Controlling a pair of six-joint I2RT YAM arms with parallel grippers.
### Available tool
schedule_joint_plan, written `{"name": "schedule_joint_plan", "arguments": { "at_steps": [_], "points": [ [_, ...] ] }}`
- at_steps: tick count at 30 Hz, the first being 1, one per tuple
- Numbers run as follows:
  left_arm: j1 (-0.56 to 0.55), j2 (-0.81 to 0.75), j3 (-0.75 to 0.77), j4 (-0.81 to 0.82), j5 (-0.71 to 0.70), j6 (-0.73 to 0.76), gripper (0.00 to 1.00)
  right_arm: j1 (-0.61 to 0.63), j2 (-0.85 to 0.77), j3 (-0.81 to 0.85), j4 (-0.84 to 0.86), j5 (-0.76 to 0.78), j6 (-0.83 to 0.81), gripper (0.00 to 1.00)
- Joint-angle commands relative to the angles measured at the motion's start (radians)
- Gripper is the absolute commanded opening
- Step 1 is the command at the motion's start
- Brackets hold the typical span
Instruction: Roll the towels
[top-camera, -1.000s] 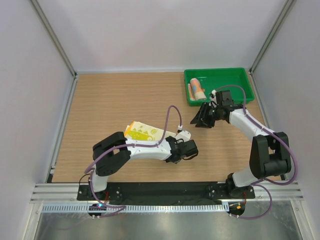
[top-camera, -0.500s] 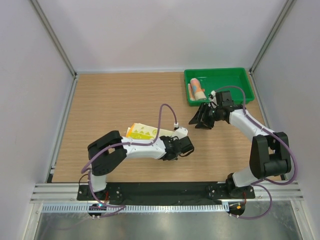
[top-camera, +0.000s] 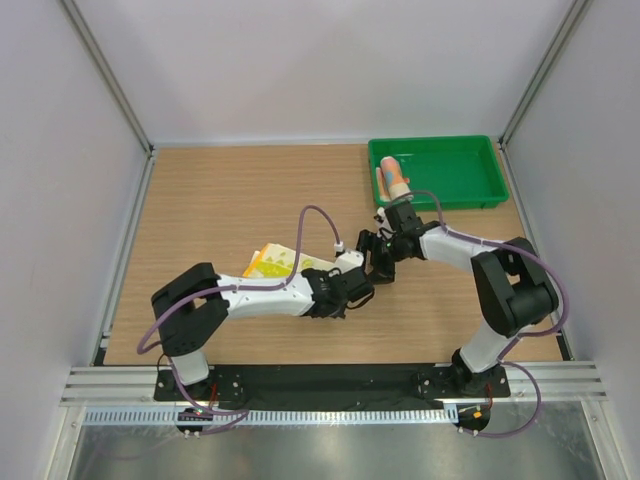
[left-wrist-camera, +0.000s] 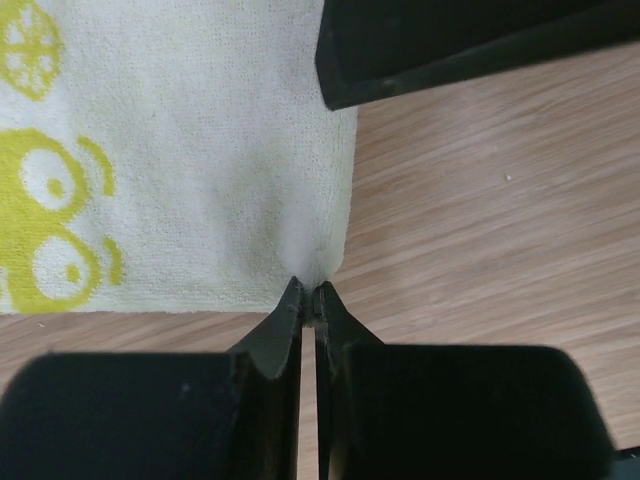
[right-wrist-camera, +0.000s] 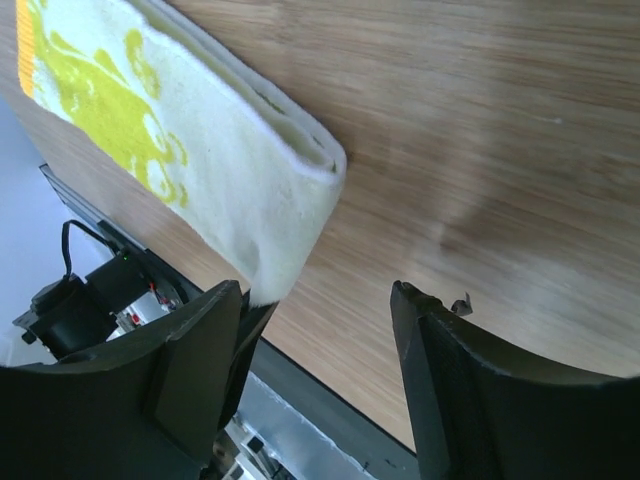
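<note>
The yellow towel (top-camera: 275, 262) with a white-green pattern lies folded flat on the wooden table. My left gripper (top-camera: 350, 285) is at its right end. In the left wrist view the left gripper (left-wrist-camera: 308, 292) is shut on the towel's (left-wrist-camera: 200, 150) near right corner. My right gripper (top-camera: 376, 256) hangs just beyond that same end. In the right wrist view the right gripper (right-wrist-camera: 318, 290) stands open, and the folded end of the towel (right-wrist-camera: 200, 170) reaches down to its left finger. A second towel (top-camera: 395, 178), rolled with its orange-pink side showing, lies in the green tray (top-camera: 455, 170).
The green tray stands at the back right of the table. Metal frame posts (top-camera: 105, 75) and white walls enclose the table on three sides. A black base strip (top-camera: 330, 382) with both arm mounts runs along the near edge.
My left gripper has shut on the yellow towel's corner and barely moved. My right arm has swung from beside the tray down to the towel's end, its jaws opening wider.
</note>
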Motion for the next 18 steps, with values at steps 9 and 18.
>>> {"name": "schedule_joint_plan", "arguments": {
  "at_steps": [9, 18],
  "points": [
    [0.010, -0.128, -0.012, 0.008, 0.027, -0.011, 0.02, 0.036, 0.129, 0.035, 0.141, 0.015, 0.062, 0.60],
    [0.011, -0.154, -0.026, -0.001, 0.032, -0.019, 0.01, 0.033, 0.160, 0.081, 0.126, 0.045, 0.063, 0.31]
  ]
}}
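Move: The towel's free far right corner lies close under the open right hand: about 2 cm ahead, 2 cm to its left and 3 cm below. The near right corner, already pinched by the left hand, is some 7 cm back and 3 cm left of the right hand, 2 cm lower. The green bin stands about 21 cm ahead and 13 cm to the right. From the left hand, the free corner is roughly 8 cm ahead, 1 cm right and 1 cm below. The right fingers close around the towel's free far corner, going from wide to about a third open, as the hand sinks some 3 cm onto it and shifts about 2 cm left, then easing forward a little. The left hand keeps its pinch on the near corner and lifts it straight up about 3 cm, rolling slightly. ##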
